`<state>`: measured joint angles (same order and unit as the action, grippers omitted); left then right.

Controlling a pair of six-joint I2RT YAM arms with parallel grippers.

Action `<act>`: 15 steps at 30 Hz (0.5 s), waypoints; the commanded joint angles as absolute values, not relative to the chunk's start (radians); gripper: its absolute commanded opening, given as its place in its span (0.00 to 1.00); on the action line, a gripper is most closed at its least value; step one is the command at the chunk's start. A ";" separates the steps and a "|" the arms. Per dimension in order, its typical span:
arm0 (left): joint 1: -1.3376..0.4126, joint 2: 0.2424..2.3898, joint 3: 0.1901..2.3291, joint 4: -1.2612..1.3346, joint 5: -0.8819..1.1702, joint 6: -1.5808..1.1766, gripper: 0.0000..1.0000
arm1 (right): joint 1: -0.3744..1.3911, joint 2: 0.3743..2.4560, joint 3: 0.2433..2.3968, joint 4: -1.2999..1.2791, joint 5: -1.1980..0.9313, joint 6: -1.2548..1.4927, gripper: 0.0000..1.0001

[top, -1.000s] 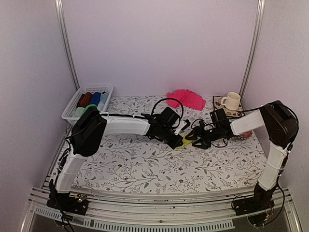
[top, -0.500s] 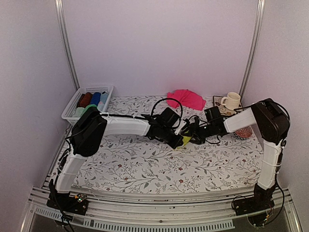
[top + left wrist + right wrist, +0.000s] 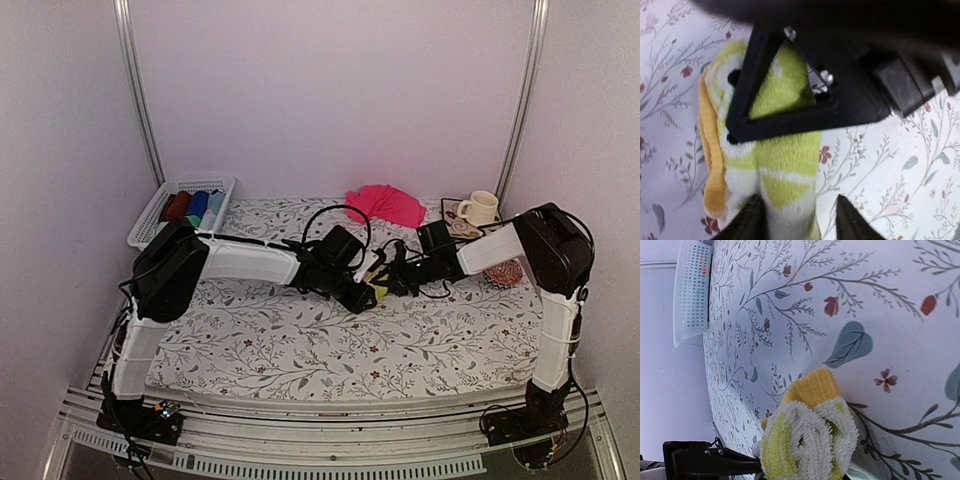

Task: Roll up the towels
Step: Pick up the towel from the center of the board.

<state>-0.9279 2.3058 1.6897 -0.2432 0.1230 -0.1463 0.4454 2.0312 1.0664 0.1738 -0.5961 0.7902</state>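
The lime-yellow towel (image 3: 785,165), patterned white and orange, lies rolled on the flowered table near its middle (image 3: 378,292). My left gripper (image 3: 800,222) is open around one end of the roll: its left finger touches the cloth and its right finger (image 3: 850,222) stands apart. My right gripper (image 3: 395,278) comes in from the right and is shut on the roll, with one black finger (image 3: 790,120) lying across it. The roll's spiral end (image 3: 807,445) fills the bottom of the right wrist view. The hot pink towel (image 3: 385,203) lies crumpled and flat at the back.
A white basket (image 3: 150,222) holding dark red, blue and green cloth rolls stands at the back left. A cream mug (image 3: 480,208) on a coaster is at the back right. A red-orange woven pad (image 3: 505,272) lies under the right arm.
The right gripper has moved left onto the lime-yellow roll and closed on it. The left gripper's jaws have opened off the roll.
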 commanded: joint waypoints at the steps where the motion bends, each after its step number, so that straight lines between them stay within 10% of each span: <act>1: -0.903 2.202 1.577 -0.352 0.113 -0.155 0.61 | 0.449 2.010 1.136 0.103 -0.589 0.693 0.05; 6: -0.845 2.091 1.521 -0.338 0.138 -0.149 0.94 | 0.448 1.970 1.166 0.076 -0.633 0.588 0.05; 15: -0.653 1.897 1.305 -0.074 0.458 -0.133 0.97 | 0.448 1.866 1.201 0.025 -0.832 0.358 0.05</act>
<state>-0.7166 1.9816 1.3617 -0.2306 0.2684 -0.1509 0.4503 1.9461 1.1652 0.0559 -0.7033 0.5098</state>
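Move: The folded green-and-white towel sits between my hands: its middle is about 3 cm right and 1 cm ahead of my left hand, and some 2 cm left and 2 cm back of my right, both at its height. From my right hand, the pink cloth lies about 18 cm straight ahead and the mug some 20 cm to the right and 15 cm ahead, both near table level. I let go with my left hand, its fingers spreading wide around the towel and coming free as it draws about 11 cm left, away from the towel, while rising some 5 cm. My right hand keeps its pinch on the towel and lifts, slowly at first and then faster, about 6 cm up with a slight drift left, swinging counter-clockwise while its fingertips tilt upward, some 20 degrees in all. ##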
